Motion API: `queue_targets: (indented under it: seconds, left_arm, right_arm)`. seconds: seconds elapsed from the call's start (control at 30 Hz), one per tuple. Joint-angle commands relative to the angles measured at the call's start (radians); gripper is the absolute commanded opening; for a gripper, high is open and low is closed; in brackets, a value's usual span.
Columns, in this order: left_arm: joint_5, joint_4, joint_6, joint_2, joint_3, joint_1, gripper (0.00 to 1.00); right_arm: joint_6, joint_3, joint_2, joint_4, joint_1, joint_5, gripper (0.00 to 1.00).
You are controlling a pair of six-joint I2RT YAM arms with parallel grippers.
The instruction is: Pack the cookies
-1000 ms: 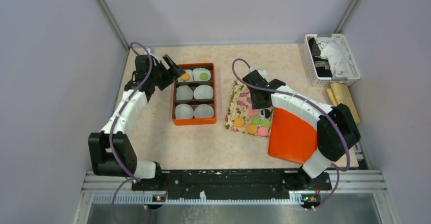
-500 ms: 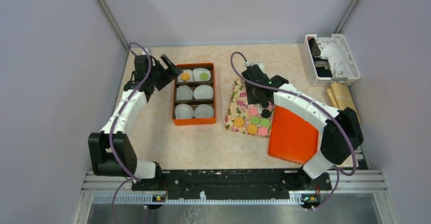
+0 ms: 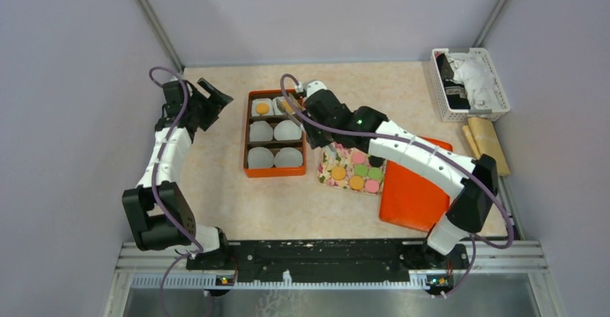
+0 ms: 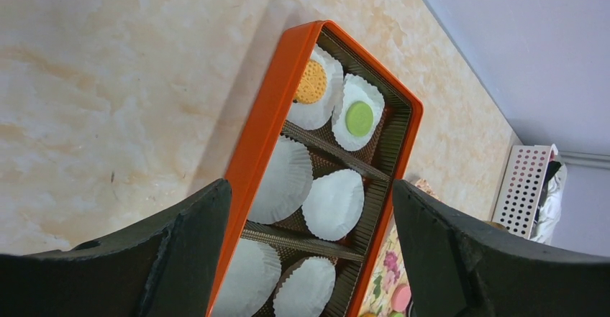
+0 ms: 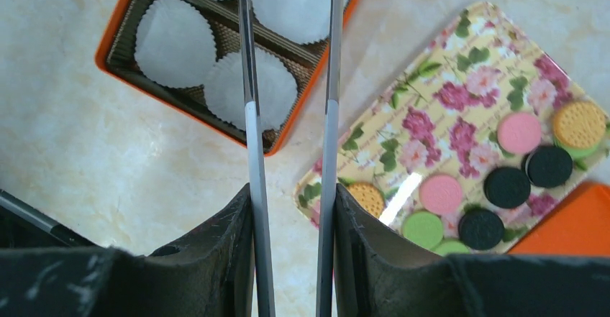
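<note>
An orange box [image 3: 247, 134] with six white paper cups holds an orange cookie [image 4: 312, 81] and a green cookie [image 4: 359, 118] in its far two cups. Several more cookies [image 3: 356, 173], pink [image 5: 442, 193], black [image 5: 507, 187], green [image 5: 422, 228] and orange [image 5: 365, 196], lie on a floral tray [image 5: 439, 65]. My right gripper [image 5: 291, 216] is shut on metal tongs [image 5: 249, 80] and hangs over the box's far right corner [image 3: 316, 108]. The tong tips are over the far right cup. My left gripper [image 4: 309, 187] is open and empty, left of the box [image 3: 208, 101].
An orange lid [image 3: 413, 191] lies right of the tray, under my right arm. A white basket [image 3: 471, 83] with cloth and a wooden piece [image 3: 485, 141] stand at the far right. Grey walls close in the table's left, back and right.
My right arm has swung left with the tongs, from over the floral tray to over the box. My left arm has drawn back to the left, away from the box.
</note>
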Motion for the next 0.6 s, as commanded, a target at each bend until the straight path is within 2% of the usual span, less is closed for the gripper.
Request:
queue_targets:
  seconds: [0.0, 0.23, 0.57]
  left_arm:
    - [0.032, 0.015, -0.003, -0.021, 0.008, 0.010, 0.88]
    - [0.035, 0.013, 0.014, -0.032, -0.009, 0.019, 0.88]
    - [0.043, 0.013, 0.020, -0.023, -0.013, 0.028, 0.88]
  right_arm:
    - [-0.055, 0.100, 0.109, 0.060, 0.038, -0.032, 0.08]
    - [-0.068, 0.174, 0.261, 0.089, 0.052, -0.075, 0.08]
    - [-0.089, 0.243, 0.353, 0.085, 0.080, -0.071, 0.08]
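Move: My right hand holds the fork tongs with an orange cookie at the tips. The left cup of the box's middle row lies about 12 cm ahead of this hand, 16 cm to its left and 21 cm below. The right middle cup is 8 cm nearer on the same row; the green cookie and the packed orange cookie lie about 7 cm beyond the right and left middle cups. From my left hand the left middle cup is some 11 cm right, 3 cm back, 19 cm below. With my right hand I swing the tongs leftward over the box, then sink steeply and ease left again at the bottom: about 9 cm down and 7 cm left in all. The wrist turns roughly 10 degrees counter-clockwise and tips a little as the held cookie comes down from above the green one towards the left cup of the middle row. My fingers keep their grip on the tongs. ##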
